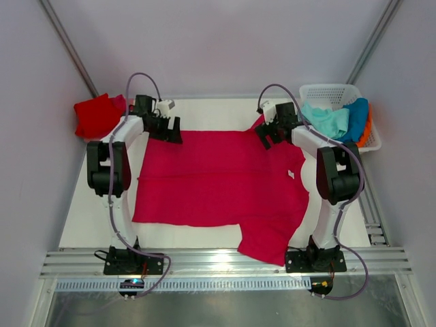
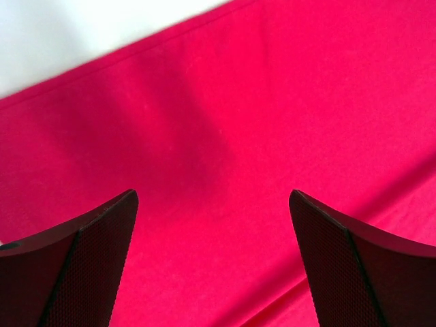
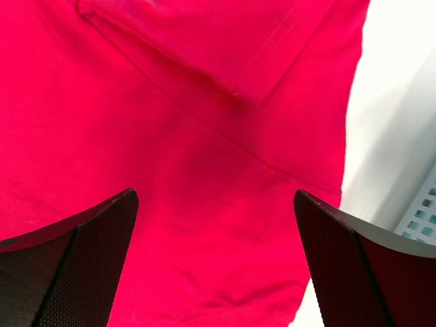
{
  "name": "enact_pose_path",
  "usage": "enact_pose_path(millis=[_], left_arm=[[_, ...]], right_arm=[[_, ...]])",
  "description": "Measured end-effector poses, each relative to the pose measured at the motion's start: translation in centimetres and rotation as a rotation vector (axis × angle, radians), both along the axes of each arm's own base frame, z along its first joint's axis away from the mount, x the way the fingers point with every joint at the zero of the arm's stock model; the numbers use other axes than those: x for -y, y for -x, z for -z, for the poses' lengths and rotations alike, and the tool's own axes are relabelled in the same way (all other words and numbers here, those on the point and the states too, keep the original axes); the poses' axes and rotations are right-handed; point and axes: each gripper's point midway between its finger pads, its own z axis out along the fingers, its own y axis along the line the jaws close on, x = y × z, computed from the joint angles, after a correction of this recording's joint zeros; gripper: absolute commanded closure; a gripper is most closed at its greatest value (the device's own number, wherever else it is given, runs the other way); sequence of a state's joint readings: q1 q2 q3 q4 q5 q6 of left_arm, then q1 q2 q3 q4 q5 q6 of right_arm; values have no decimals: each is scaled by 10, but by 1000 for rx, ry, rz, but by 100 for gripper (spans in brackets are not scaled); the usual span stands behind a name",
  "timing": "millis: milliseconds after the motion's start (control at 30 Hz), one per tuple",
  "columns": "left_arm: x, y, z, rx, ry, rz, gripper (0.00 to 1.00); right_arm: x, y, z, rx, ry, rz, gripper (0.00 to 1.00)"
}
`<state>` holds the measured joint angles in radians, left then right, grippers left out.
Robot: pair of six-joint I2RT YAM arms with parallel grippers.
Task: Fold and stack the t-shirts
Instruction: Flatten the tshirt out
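Observation:
A crimson-pink t-shirt lies spread flat across the table, one sleeve drooping toward the near right edge. My left gripper hovers open over the shirt's far left corner; in its wrist view the cloth fills the gap between the black fingers and nothing is pinched. At the far right corner my right gripper is open above a folded-over sleeve, its fingers wide apart over the fabric. A folded red t-shirt rests at the far left.
A white lattice basket at the far right holds mint-green, blue and orange t-shirts. Metal rails run along the near edge by the arm bases. Grey walls close in both sides.

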<state>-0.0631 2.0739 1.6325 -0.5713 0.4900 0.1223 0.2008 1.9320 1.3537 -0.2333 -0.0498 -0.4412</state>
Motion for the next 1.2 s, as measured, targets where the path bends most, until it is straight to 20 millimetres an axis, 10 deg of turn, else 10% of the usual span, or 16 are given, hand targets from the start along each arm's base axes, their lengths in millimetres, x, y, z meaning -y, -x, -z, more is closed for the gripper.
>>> enact_pose_path(millis=[233, 1200], left_arm=[[10, -4, 39, -76, -26, 14, 6], [9, -71, 39, 4, -98, -38, 5]], right_arm=[[0, -3, 16, -48, 11, 2, 1], [16, -68, 23, -11, 158, 157, 0]])
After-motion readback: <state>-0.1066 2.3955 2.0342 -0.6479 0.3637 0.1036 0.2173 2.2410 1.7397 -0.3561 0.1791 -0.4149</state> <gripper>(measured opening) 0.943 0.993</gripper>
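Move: The t-shirt's far edge lies about 6 cm ahead of the left hand and 5 cm below. Its long crease runs some 14 cm back and, at its middle, 18 cm to that hand's right. From the right hand, the far edge is roughly 7 cm ahead, 6 cm left and 5 cm below; the white label is 12 cm back and 9 cm right, and the basket 12 cm ahead and 30 cm right. Both open hands sink about 3 cm onto the t-shirt, then sweep forward some 7 cm towards its far edge. ##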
